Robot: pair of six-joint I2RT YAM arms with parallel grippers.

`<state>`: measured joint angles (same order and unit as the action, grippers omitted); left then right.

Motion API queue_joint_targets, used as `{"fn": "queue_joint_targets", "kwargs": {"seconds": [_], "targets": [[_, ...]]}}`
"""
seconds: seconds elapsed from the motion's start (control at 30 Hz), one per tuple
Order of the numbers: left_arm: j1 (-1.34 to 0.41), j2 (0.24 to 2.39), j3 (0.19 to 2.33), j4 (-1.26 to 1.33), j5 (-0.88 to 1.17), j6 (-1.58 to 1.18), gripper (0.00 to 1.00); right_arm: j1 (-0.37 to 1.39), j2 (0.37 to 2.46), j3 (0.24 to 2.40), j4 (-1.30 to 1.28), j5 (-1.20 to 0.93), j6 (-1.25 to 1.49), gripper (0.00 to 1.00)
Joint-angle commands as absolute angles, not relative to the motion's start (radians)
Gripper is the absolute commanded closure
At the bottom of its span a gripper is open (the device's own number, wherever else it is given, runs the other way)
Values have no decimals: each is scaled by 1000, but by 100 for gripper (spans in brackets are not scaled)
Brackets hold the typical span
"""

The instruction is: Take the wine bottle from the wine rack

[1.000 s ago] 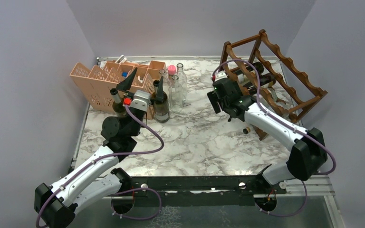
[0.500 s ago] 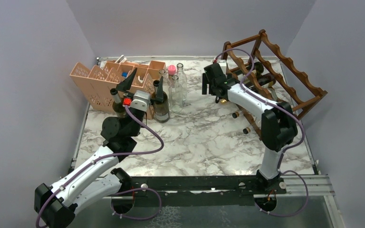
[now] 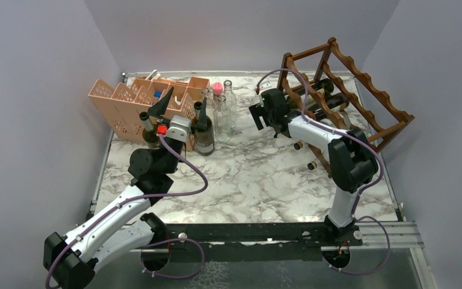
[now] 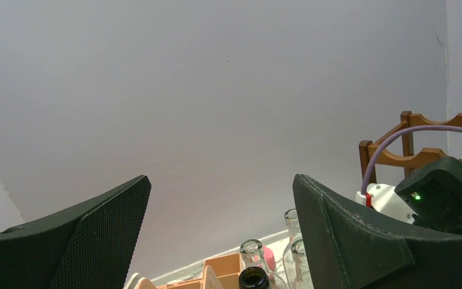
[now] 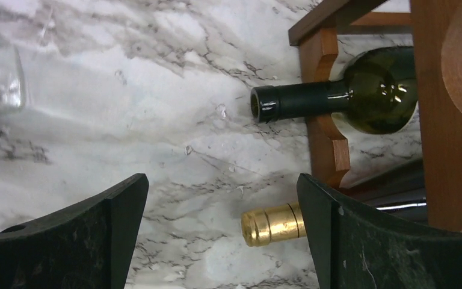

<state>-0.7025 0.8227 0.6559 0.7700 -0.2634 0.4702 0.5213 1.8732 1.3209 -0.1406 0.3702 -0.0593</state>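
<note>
The dark reddish-brown wine rack (image 3: 364, 90) stands at the back right with dark wine bottles (image 3: 323, 101) lying in its tiers, necks pointing left. My right gripper (image 3: 257, 115) hovers open at the rack's left end. In the right wrist view a green wine bottle with an open, uncapped neck (image 5: 313, 99) sticks out past the rack post (image 5: 322, 144). Below it a gold-foil bottle top (image 5: 274, 224) pokes out between my open right gripper (image 5: 219, 198), close to its right finger, ungripped. My left gripper (image 3: 183, 105) is raised and open, holding nothing.
A peach-pink lattice organiser (image 3: 129, 99) sits at the back left. Standing beside it are clear glass bottles (image 3: 224, 111), a pink-capped one (image 3: 217, 88) and a dark bottle (image 3: 203, 137) just under the left gripper (image 4: 221, 186). Purple walls close in on three sides.
The right arm moved down and a little to the left at the rack's left end, and its jaws spread a little wider. The left arm stayed still.
</note>
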Motion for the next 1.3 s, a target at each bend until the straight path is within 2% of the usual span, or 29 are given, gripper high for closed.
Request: {"fn": "queue_joint_targets", "kwargs": {"seconds": [0.0, 0.07, 0.23, 0.33, 0.43, 0.57, 0.83, 1.27], "targets": [[-706, 806, 644, 810, -274, 462, 6, 490, 1782, 1226, 30, 227, -299, 4], [-706, 804, 645, 810, -274, 460, 6, 476, 1770, 1226, 6, 135, -360, 5], [-707, 802, 644, 810, -274, 463, 6, 453, 1797, 1260, -65, 79, -605, 5], [-707, 802, 644, 810, -278, 465, 6, 423, 1771, 1207, -35, -45, -733, 4], [-707, 800, 644, 810, -273, 467, 6, 416, 1784, 1195, -13, -50, -828, 5], [-708, 804, 644, 812, -274, 465, 6, 394, 1839, 1219, -19, -51, -1017, 14], [-716, 804, 639, 817, -272, 479, 6, 307, 1935, 1268, 4, -126, -1178, 29], [-727, 807, 635, 820, -271, 491, 6, 299, 2073, 1357, 70, -52, -1310, 35]]}}
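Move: The green bottle's neck, sticking out of the wine rack, lies some 10 cm ahead of the right hand, about 6 cm to its right and 4 cm lower. The gold-topped bottle's neck is roughly 2 cm ahead, 6 cm right and 9 cm below. The nearest clear bottle stands about 15 cm left, 2 cm ahead and 6 cm lower. From the left hand the green neck is around 27 cm ahead, 31 cm right and 35 cm below. Rolling counter-clockwise seen from above, about 60 degrees around the line of its fingers, the right hand first stays nearly in place. It then reaches forward some 7 cm, with about 4 cm each to the right and down, towards the green bottle's neck. The fingers, still pointing forward and down, close partway from wide open to straddle the neck; no pinch yet. ##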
